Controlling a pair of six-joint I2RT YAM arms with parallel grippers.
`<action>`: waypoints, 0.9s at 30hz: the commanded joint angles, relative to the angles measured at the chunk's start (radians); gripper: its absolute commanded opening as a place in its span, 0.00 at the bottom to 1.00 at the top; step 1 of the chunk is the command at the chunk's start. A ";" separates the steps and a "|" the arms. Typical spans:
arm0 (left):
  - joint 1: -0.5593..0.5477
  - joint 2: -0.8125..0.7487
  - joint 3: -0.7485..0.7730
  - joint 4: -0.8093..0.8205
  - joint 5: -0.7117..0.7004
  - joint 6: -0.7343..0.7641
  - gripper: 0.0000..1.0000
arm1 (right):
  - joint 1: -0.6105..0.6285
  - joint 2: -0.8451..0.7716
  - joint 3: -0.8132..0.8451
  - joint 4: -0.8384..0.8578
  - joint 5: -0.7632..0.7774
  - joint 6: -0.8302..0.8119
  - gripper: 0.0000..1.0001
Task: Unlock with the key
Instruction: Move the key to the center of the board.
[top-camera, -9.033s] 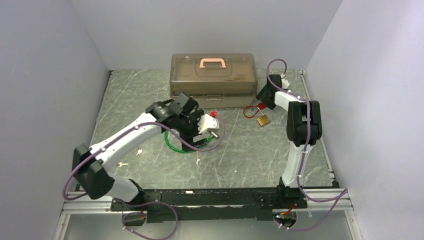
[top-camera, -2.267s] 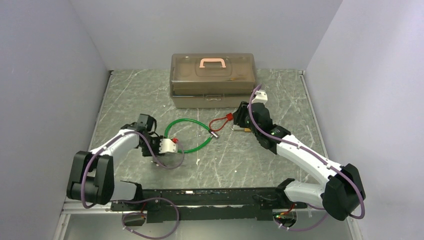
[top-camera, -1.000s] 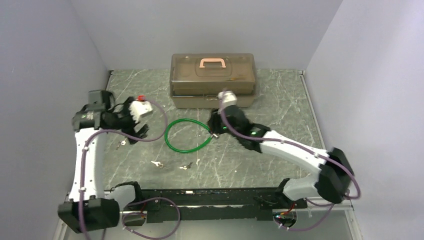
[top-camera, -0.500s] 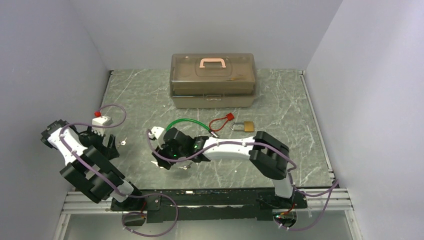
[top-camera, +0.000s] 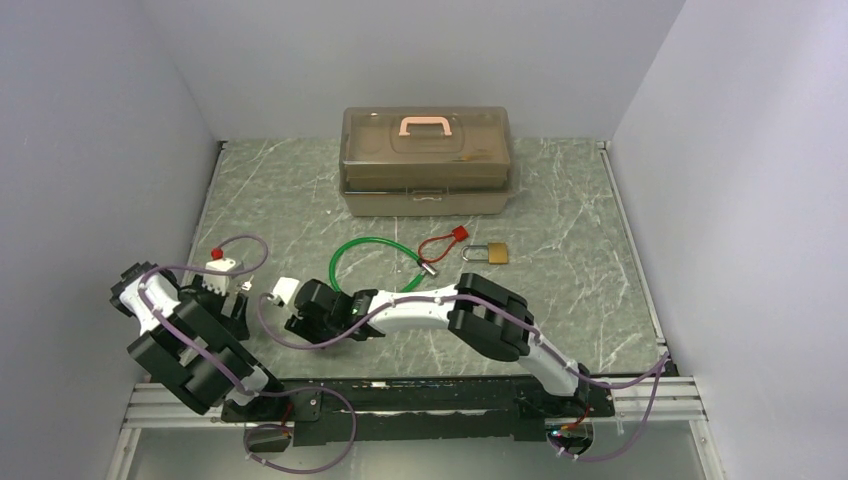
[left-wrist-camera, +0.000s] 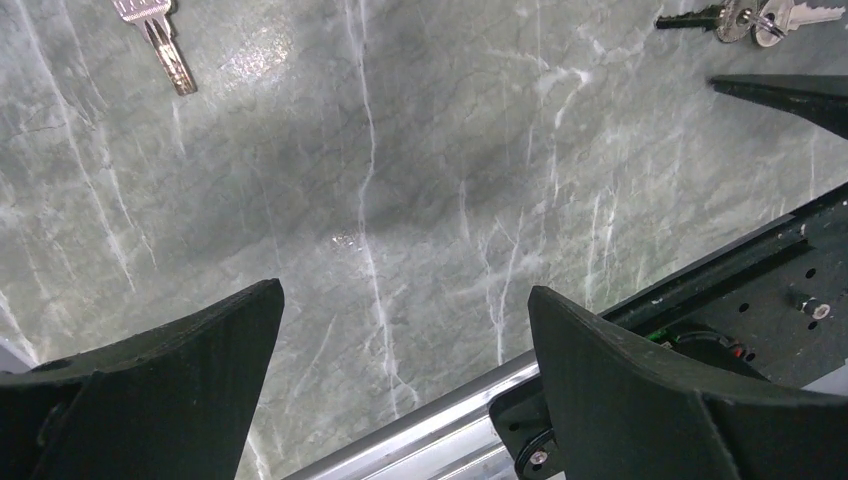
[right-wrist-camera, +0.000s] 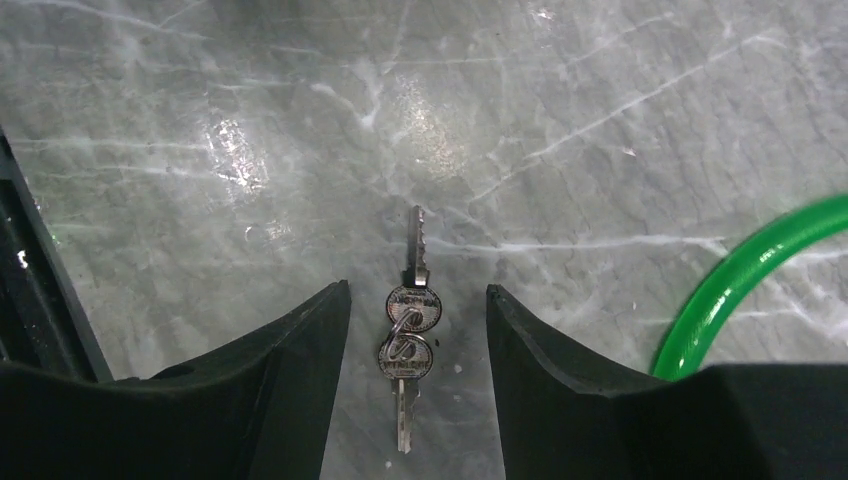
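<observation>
Two small silver keys (right-wrist-camera: 411, 330) joined on a ring lie flat on the marble table, one blade pointing away and one toward the wrist. My right gripper (right-wrist-camera: 415, 290) is open and straddles them, a finger on either side and neither touching. From above, that gripper (top-camera: 305, 330) sits low at the near left and hides the keys. The brass padlock (top-camera: 497, 253) lies far to the right, its shackle toward a red tag (top-camera: 458, 233). My left gripper (left-wrist-camera: 405, 295) hangs wide open over bare table. A single key (left-wrist-camera: 155, 30) lies ahead of it, and the ringed keys (left-wrist-camera: 745, 18) show at the top right.
A green cable loop (top-camera: 375, 270) lies just beyond the right gripper, and its edge (right-wrist-camera: 750, 280) shows in the right wrist view. A brown toolbox (top-camera: 427, 160) with a pink handle stands at the back. The black base rail (left-wrist-camera: 720, 330) runs close under the left gripper.
The right gripper has slid left and nearer, from beside the brass padlock to over the ringed keys. The left arm has shifted left, still wide open.
</observation>
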 joint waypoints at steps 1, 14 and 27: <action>0.001 -0.035 -0.010 0.006 -0.008 0.051 0.99 | 0.013 0.014 0.022 0.012 0.095 -0.024 0.54; -0.120 -0.049 -0.166 0.175 -0.131 0.016 0.87 | 0.014 -0.083 -0.196 0.099 0.193 0.008 0.06; -0.459 -0.065 -0.226 0.255 -0.189 -0.123 0.62 | -0.009 -0.302 -0.551 0.184 0.319 0.111 0.00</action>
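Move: The two-key ring lies between the right gripper's open fingertips, level with the hand point and about 1 cm below it. The green cable loop's middle is some 12 cm ahead and 10 cm to the right of the right hand, and the red cable lock about 18 cm ahead and 26 cm right; a second bunch of keys lies about 9 cm ahead and 16 cm left. From the left hand, the two-key ring is roughly 21 cm right, 1 cm ahead and 4 cm lower. Shut the right fingers on the key ring almost where they are, pinching it near the key heads, then drag it low over the table about 9 cm to the right and slightly forward, towards the board's center, turning the wrist some 10 degrees clockwise. Meanwhile lower the left gripper about 4 cm over bare table, easing it right, turning it clockwise and closing its wide-open fingers partway. ##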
